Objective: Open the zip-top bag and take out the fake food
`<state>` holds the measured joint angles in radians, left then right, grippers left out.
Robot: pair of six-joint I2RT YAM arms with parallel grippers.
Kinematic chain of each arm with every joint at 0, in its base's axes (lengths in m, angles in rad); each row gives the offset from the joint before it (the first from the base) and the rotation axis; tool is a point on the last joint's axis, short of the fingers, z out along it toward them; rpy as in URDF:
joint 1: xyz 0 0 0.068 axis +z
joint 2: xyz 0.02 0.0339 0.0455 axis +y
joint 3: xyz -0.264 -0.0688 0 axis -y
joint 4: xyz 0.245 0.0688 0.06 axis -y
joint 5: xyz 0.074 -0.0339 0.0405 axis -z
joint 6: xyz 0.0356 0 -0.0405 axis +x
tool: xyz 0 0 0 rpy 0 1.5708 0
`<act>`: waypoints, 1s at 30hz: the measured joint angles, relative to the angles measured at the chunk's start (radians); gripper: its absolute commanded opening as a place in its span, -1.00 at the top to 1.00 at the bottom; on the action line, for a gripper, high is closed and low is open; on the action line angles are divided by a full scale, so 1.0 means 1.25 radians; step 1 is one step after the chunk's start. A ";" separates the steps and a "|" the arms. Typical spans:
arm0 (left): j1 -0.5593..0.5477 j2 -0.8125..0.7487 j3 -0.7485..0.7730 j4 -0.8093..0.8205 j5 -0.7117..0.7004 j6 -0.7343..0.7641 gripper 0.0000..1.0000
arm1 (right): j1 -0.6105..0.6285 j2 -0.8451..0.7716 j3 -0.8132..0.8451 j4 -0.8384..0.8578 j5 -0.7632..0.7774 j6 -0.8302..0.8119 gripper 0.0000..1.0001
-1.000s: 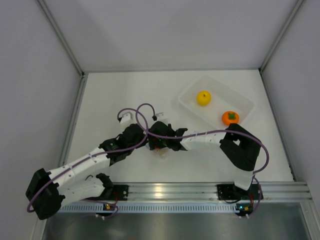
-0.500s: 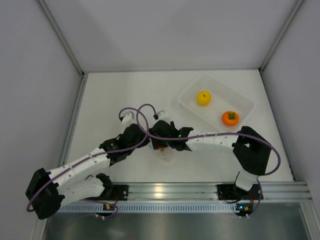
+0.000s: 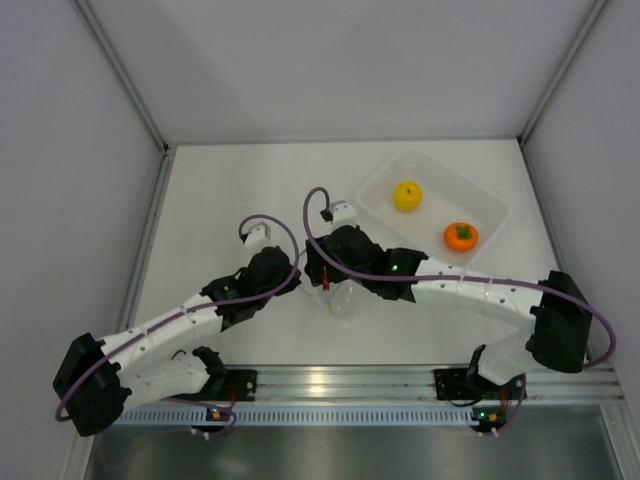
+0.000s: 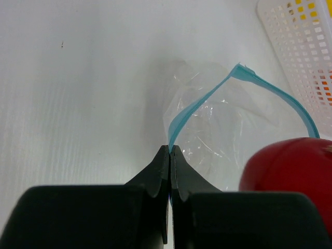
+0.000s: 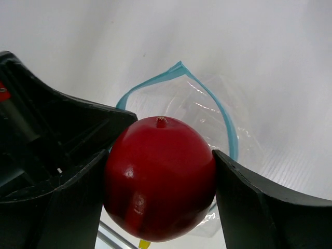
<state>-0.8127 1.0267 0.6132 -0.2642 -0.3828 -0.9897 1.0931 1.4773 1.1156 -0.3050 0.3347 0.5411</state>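
The zip-top bag (image 4: 223, 129) is a crinkly clear pouch lying on the white table, its blue zip strip (image 4: 207, 96) standing open in a loop. My left gripper (image 4: 170, 149) is shut on one end of that strip. My right gripper (image 5: 161, 171) is shut on the red fake fruit (image 5: 161, 179), held stem up just above the bag's open mouth (image 5: 207, 114). In the top view both wrists meet over the bag (image 3: 340, 303) at mid-table, and the red fruit is hidden under them. The yellow fruit (image 3: 407, 196) and the orange fruit (image 3: 461, 236) lie in the clear tray.
The clear rectangular tray (image 3: 385, 190) sits at the back right, a short way beyond the bag; its perforated wall (image 4: 306, 41) shows at the top right of the left wrist view. Grey walls close in the table on three sides. The metal rail (image 3: 320, 385) runs along the near edge.
My right arm has stretched out and its wrist has risen almost straight up, carrying the red fruit up out of the bag. The left arm has held still on the zip strip.
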 measured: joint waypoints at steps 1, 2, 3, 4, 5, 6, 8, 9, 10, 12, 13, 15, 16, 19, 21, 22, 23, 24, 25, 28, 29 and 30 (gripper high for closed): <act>0.000 0.001 0.000 0.000 0.000 -0.001 1.00 | 0.000 -0.016 0.000 0.002 -0.001 -0.001 -0.11; 0.000 0.002 0.000 0.001 0.000 -0.002 1.00 | 0.000 -0.031 0.000 0.003 -0.001 -0.002 -0.11; 0.000 0.002 0.000 0.001 0.000 -0.002 1.00 | 0.000 -0.042 0.000 0.003 -0.001 -0.005 -0.11; 0.000 0.003 0.000 0.001 0.000 -0.002 1.00 | 0.000 -0.052 0.000 0.003 -0.001 -0.006 -0.11; 0.000 0.003 0.000 0.001 -0.001 -0.002 1.00 | 0.000 -0.061 0.000 0.002 -0.001 -0.009 -0.11; 0.000 0.003 0.000 0.001 -0.001 -0.002 1.00 | 0.000 -0.070 0.000 0.000 0.001 -0.013 -0.11; 0.000 0.003 0.000 0.002 -0.002 -0.002 1.00 | -0.002 -0.089 0.000 -0.007 0.004 -0.021 -0.11; 0.000 0.003 0.000 0.002 -0.003 -0.002 1.00 | -0.005 -0.099 0.000 -0.012 0.004 -0.026 -0.11; 0.000 0.002 0.000 0.002 -0.004 -0.002 1.00 | -0.010 -0.113 0.000 -0.017 0.004 -0.031 -0.11; 0.000 0.002 0.000 0.002 -0.005 -0.002 1.00 | -0.033 -0.141 0.000 -0.027 0.002 -0.044 -0.11; 0.000 0.002 0.000 0.002 -0.006 -0.002 1.00 | -0.059 -0.159 0.000 -0.033 -0.001 -0.052 -0.12; 0.000 -0.002 0.000 0.001 -0.006 -0.002 1.00 | -0.123 -0.183 0.000 -0.042 -0.002 -0.066 -0.12; 0.000 -0.005 0.000 0.002 -0.006 -0.002 1.00 | -0.171 -0.192 0.000 -0.048 -0.002 -0.075 -0.13; 0.000 -0.019 0.000 0.002 -0.007 -0.002 1.00 | -0.309 -0.198 0.000 -0.065 0.000 -0.097 -0.15; 0.000 -0.027 0.000 0.002 -0.009 -0.002 1.00 | -0.397 -0.193 -0.001 -0.085 0.005 -0.113 -0.16; 0.000 -0.030 0.000 0.002 -0.010 -0.002 1.00 | -0.432 -0.188 -0.001 -0.091 0.005 -0.120 -0.16; 0.000 -0.031 0.000 0.002 -0.012 -0.002 1.00 | -0.465 -0.180 -0.001 -0.095 0.005 -0.127 -0.16; 0.000 -0.031 0.000 0.002 -0.013 -0.002 1.00 | -0.497 -0.170 -0.001 -0.096 0.003 -0.134 -0.17; 0.000 -0.031 0.000 0.002 -0.014 -0.002 1.00 | -0.533 -0.154 -0.001 -0.096 -0.006 -0.142 -0.17; 0.000 -0.031 0.000 0.002 -0.014 -0.002 1.00 | -0.618 -0.089 -0.001 -0.093 -0.030 -0.161 -0.22; 0.000 -0.030 0.000 0.002 -0.014 -0.002 1.00 | -0.641 -0.058 0.001 -0.095 -0.037 -0.167 -0.25; 0.000 -0.030 0.000 0.002 -0.014 -0.002 1.00 | -0.655 -0.033 0.006 -0.097 -0.038 -0.172 -0.30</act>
<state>-0.8127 0.9890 0.6132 -0.2619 -0.4007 -0.9916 0.2749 1.4361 1.1233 -0.4267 0.2867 0.3260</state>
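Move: The right hand, with the red fruit already pinched just over the zip-top bag's mouth, is bound for the white basket, whose middle is about 22 cm ahead, 30 cm to the right and 12 cm lower. Inside it, the yellow fruit sits some 26 cm ahead and 22 cm right of this hand, the orange fruit 15 cm ahead and 37 cm right. From the left hand, pinching the bag's rim, the basket is roughly 21 cm ahead and 37 cm right. Up first, by about 8 cm away from the bag, then sweeping right and forward, the right hand carries the red fruit some 28 cm right and 16 cm forward, over the basket, turning roughly 35 degrees clockwise and sinking back to its starting height on the way. Its grip stays the same; the left hand keeps the bag's rim pinched, rising about a centimetre. ##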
